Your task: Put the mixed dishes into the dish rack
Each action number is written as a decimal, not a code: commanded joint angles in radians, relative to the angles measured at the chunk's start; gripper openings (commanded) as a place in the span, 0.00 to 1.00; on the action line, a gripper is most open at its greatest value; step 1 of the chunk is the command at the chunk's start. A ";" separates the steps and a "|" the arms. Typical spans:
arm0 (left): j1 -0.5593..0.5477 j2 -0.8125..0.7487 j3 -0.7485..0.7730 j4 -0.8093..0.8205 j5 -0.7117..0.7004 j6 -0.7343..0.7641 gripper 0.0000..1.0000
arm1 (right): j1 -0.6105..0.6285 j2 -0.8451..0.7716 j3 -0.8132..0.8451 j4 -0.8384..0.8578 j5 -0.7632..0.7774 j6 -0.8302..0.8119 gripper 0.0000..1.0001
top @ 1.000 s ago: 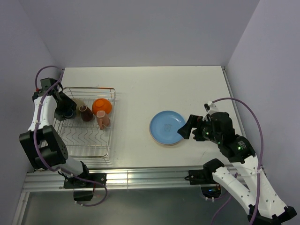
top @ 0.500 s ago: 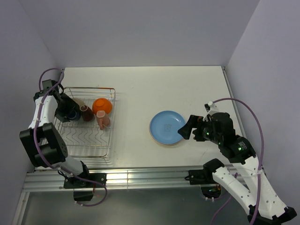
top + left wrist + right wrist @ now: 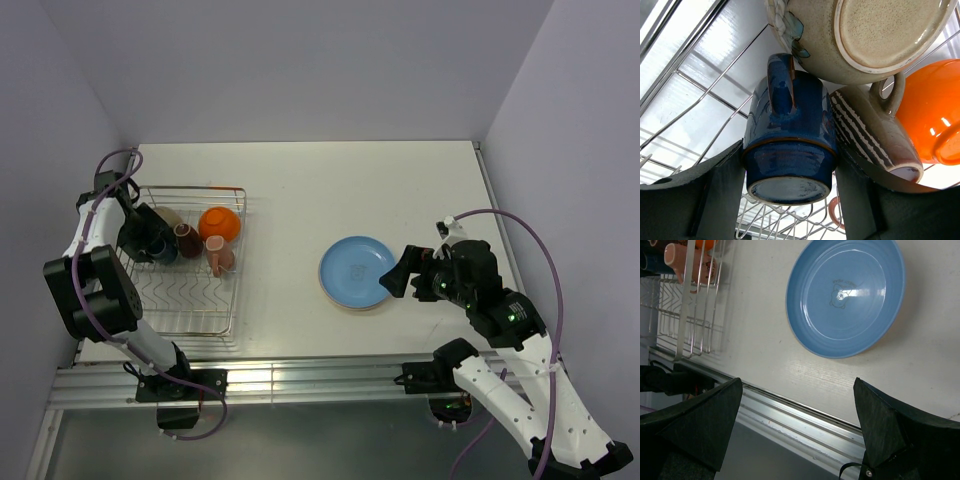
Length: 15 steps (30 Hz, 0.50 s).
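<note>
My left gripper point(image 3: 790, 167) is shut on a dark blue mug point(image 3: 790, 125), held upside down over the silver wire dish rack point(image 3: 190, 295); in the top view this gripper point(image 3: 150, 240) is at the rack's far left corner. Crowded round the mug are a cream bowl point(image 3: 865, 35), a brown striped mug point(image 3: 875, 135) and an orange bowl point(image 3: 930, 120). A pinkish mug point(image 3: 220, 258) lies in the rack beside them. A blue plate point(image 3: 357, 272) rests on the table, a tan rim showing under its near edge. My right gripper point(image 3: 400, 275) hovers open at the plate's right edge, empty.
The rack's near half point(image 3: 185, 300) holds only bare wavy wire. The table's aluminium front rail point(image 3: 805, 415) runs along its near edge. Walls close in the table on the left, back and right.
My left gripper has carried the dark blue mug a little to the right, further into the rack beside the brown mug. The right arm and the plate have not moved.
</note>
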 commanded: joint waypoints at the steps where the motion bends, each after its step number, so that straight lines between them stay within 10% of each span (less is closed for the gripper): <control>1: 0.002 0.011 0.033 0.005 -0.003 0.036 0.00 | 0.004 -0.007 0.017 0.018 0.013 -0.012 1.00; 4: 0.002 0.014 0.037 0.008 -0.013 0.031 0.02 | 0.004 -0.004 0.017 0.023 0.013 -0.010 1.00; 11: 0.002 -0.010 0.045 0.004 -0.023 0.020 0.76 | 0.004 0.004 -0.001 0.036 0.013 0.002 1.00; 15: 0.002 -0.026 0.053 -0.009 -0.028 0.022 0.93 | 0.004 0.016 0.000 0.039 0.011 0.011 1.00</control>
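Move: The left hand holds the upside-down blue mug by its base end, the mug's middle about 1 cm ahead and 3 cm below. The brown mug lies 7 cm right and 2 cm ahead, the beige bowl 7 cm ahead and 3 cm right, and the pink mug 15 cm right and 1 cm back, all slightly lower. From the right hand the blue mug is some 56 cm left, 15 cm ahead and 14 cm lower. The left hand lets go of the blue mug in the rack, fingers opening wide while easing 0.5 cm left. ##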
